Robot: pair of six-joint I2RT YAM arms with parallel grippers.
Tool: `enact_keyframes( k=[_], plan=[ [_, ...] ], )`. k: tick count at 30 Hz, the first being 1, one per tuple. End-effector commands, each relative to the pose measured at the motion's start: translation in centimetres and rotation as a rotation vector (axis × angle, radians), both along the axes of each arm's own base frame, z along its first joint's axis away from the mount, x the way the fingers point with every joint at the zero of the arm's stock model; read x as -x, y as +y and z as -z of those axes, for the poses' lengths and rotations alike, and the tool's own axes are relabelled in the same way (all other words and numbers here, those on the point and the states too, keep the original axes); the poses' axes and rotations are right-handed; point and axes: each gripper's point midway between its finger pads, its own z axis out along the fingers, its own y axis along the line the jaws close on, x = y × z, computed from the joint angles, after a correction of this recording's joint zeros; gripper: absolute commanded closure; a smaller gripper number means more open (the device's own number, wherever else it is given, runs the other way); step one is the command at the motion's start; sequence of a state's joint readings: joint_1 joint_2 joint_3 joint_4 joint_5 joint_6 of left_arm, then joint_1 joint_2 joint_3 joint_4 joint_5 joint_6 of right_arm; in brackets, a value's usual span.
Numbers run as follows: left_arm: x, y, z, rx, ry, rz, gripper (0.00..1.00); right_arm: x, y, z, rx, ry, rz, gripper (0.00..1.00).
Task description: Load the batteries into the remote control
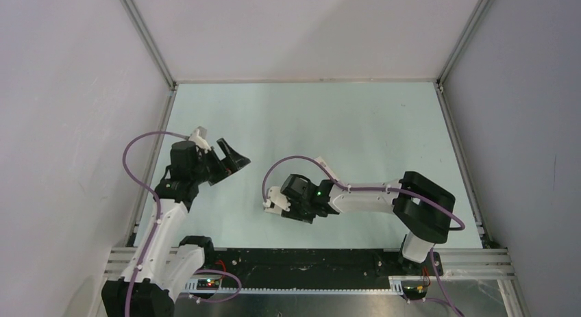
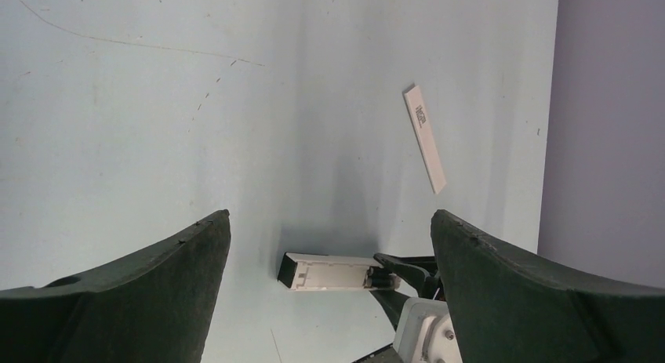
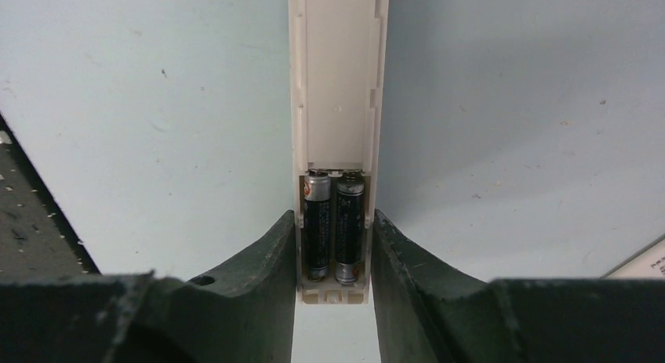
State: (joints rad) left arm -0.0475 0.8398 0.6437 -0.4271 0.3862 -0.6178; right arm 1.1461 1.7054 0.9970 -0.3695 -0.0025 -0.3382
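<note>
The white remote control lies back-up with its battery bay uncovered. Two dark batteries sit side by side in the bay at the end nearest my right wrist. My right gripper is shut on that end, one finger pressed on each long side. From the left wrist view the remote shows its dark end pointing away from the right fingers. My left gripper hangs open to the left of the remote, apart from it and holding nothing. In the top view the left gripper is left of the right gripper.
A slim white cover strip with a dark label lies flat on the pale table beyond the remote; its corner shows in the right wrist view. Grey walls enclose the table on three sides. A black base rail runs along the near edge.
</note>
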Motion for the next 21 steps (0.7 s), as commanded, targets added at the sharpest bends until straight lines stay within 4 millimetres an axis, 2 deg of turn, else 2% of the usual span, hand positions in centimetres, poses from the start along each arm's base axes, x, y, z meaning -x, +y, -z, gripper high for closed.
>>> enact_keyframes(
  k=[1, 4, 7, 10, 14, 15, 18, 20, 21],
  plan=[
    [-0.4, 0.6, -2.0, -0.036, -0.072, -0.003, 0.0, -1.3, 0.5, -0.1, 0.015, -0.07, -0.02, 0.59],
    [-0.3, 0.9, -2.8, -0.047, -0.105, -0.014, 0.0, -1.2, 0.4, 0.0, 0.021, -0.072, -0.018, 0.53],
    [-0.3, 1.1, -3.3, -0.058, -0.128, -0.024, 0.0, -1.2, 0.6, -0.7, -0.002, -0.072, -0.007, 0.42],
    [-0.3, 1.3, -3.6, -0.064, -0.137, -0.027, 0.0, -1.4, 0.8, -2.6, -0.064, -0.064, 0.031, 0.28],
    [-0.4, 1.4, -3.8, -0.07, -0.138, -0.027, 0.0, -2.0, 1.1, -6.1, -0.211, -0.014, 0.12, 0.09],
    [-0.4, 1.6, -3.8, -0.078, -0.134, -0.038, 0.0, -2.6, 0.8, -7.4, -0.257, -0.012, 0.146, 0.05],
    [-0.5, 3.2, -3.4, -0.127, -0.115, -0.124, 0.0, -4.3, 0.0, -9.2, -0.345, -0.003, 0.275, 0.03],
    [-0.5, 4.8, -3.2, -0.168, -0.118, -0.201, 0.0, -6.3, -1.2, -10.0, -0.379, -0.016, 0.403, 0.05],
    [-0.4, 5.4, -3.4, -0.181, -0.127, -0.233, 0.0, -8.1, -2.5, -10.1, -0.376, -0.05, 0.494, 0.06]
  ],
)
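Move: The right hand is low over the table and still grips the remote control near its open battery end, the remote's middle about 4 cm to its left, level fore and aft, and 1 cm below. The loose battery cover lies roughly 12 cm ahead of this hand and 9 cm to its right, 2 cm down. From the empty left hand the remote lies some 10 cm back, 14 cm right and 15 cm below. The right fingers open wide, letting go of the remote, then the hand lifts about 8 cm and eases forward. ##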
